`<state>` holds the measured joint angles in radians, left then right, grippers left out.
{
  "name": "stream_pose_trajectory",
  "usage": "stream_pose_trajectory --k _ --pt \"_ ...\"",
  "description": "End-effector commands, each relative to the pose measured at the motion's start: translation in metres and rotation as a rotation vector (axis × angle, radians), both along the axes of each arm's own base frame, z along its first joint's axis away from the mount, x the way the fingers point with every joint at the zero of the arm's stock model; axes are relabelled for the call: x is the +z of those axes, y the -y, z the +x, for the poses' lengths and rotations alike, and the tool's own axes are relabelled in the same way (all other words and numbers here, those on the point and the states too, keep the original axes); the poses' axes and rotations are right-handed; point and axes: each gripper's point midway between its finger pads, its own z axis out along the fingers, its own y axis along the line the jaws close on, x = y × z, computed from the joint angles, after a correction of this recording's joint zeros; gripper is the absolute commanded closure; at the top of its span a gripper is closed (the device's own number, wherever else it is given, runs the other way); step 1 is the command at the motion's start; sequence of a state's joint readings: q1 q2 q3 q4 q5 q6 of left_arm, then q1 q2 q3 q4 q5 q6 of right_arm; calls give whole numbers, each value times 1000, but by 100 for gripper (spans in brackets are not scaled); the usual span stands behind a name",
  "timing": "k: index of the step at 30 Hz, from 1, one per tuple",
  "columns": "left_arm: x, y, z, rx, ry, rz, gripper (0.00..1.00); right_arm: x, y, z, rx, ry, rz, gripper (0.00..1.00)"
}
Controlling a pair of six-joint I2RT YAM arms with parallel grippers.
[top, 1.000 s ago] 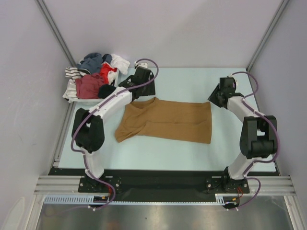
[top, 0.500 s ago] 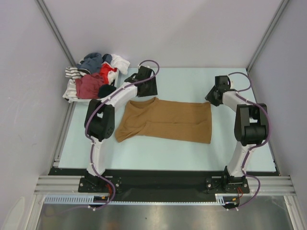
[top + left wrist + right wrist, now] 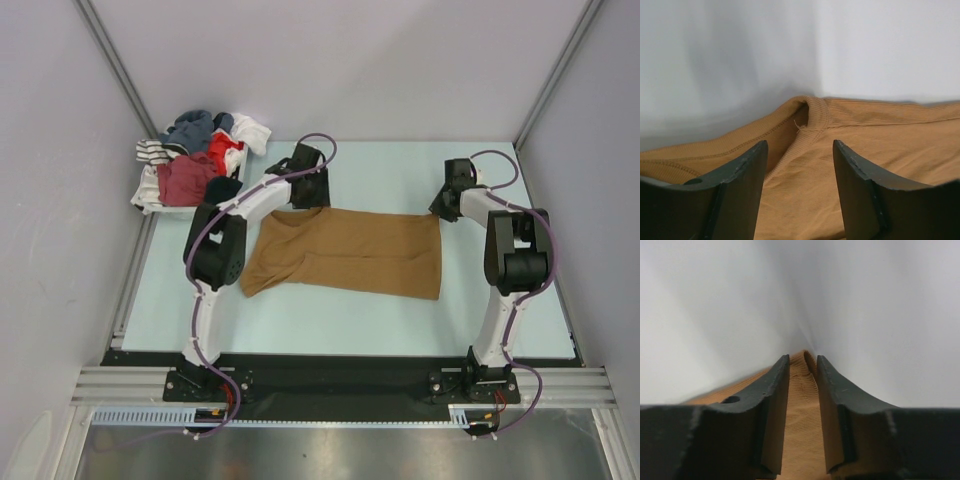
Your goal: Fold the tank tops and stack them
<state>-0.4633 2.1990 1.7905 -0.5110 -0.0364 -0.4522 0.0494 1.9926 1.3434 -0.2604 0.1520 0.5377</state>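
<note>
The tan-brown tank top (image 3: 345,250) lies spread flat across the middle of the table. My left gripper (image 3: 308,194) is at its far edge. In the left wrist view that gripper (image 3: 800,145) is open, its fingers (image 3: 745,175) straddling the ribbed cloth (image 3: 805,190) near a folded hem corner (image 3: 810,107). My right gripper (image 3: 443,208) is at the far right corner. In the right wrist view the right gripper (image 3: 803,360) is closing on a raised ridge of the tan cloth (image 3: 802,410). A dark maroon top (image 3: 185,180) lies in the clothes pile.
A heap of mixed clothes (image 3: 200,155) sits at the table's back left corner, close to the left arm's elbow (image 3: 215,250). Grey walls close in the table at the back and on both sides.
Both arms have lowered toward the table. The left gripper has come down over the top's far edge, its jaws narrowing. The right gripper has moved onto the far right corner and is closing on the cloth.
</note>
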Motion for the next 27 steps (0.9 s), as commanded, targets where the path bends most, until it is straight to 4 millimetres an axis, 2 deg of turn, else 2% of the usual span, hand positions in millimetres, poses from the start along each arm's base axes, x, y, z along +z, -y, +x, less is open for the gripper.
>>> stream_pose_trajectory --k 1,4,6,9,12,17,19,21,22,23,24,25,26,27 --pt "15 11 14 -44 51 -27 40 5 3 13 13 29 -18 69" --pt "15 12 17 -49 56 -25 41 5 -1 14 26 35 -4 76" --pt "11 12 17 -55 48 -16 41 7 -2 14 34 40 1 86" --pt "8 12 18 -58 42 -10 42 9 -2 14 39 47 4 95" --pt "3 11 18 -57 33 2 43 12 -3 15 47 54 7 100" --pt "-3 13 24 -60 37 4 51 16 -6 15 61 74 16 100" --pt "-12 14 24 -61 20 11 54 18 -5 15 61 80 24 100" --pt "-15 16 27 -62 21 6 60 19 -8 15 72 89 38 100" --pt "-17 16 28 -64 24 9 70 21 -8 14 74 93 44 100" --pt "-17 16 28 -64 24 9 70 21 -8 15 77 96 45 100" --pt "-14 17 29 -70 34 5 76 22 -9 15 80 99 47 100" --pt "-14 16 29 -73 35 7 90 22 -8 14 80 99 50 100" --pt "-9 16 29 -76 44 6 99 22 -9 13 86 102 60 100" --pt "-4 16 29 -76 54 4 99 25 -8 13 87 108 64 100"
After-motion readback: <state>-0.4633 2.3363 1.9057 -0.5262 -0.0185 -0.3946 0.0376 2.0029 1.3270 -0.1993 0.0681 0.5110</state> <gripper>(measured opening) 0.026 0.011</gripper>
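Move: The left hand's target, the raised fold on the tank top's far edge, lies about 2 cm ahead, 1 cm right and 4 cm below it. The clothes basket stands some 30 cm left, 7 cm farther out than the hand. The right hand is already astride the tank top's far right corner, about 1 cm below and otherwise level; its near right corner is some 20 cm back from that hand, straight behind. Left hand sinks about 3 cm, easing forward, to pinch the far-edge fold; right fingers close on the corner. ##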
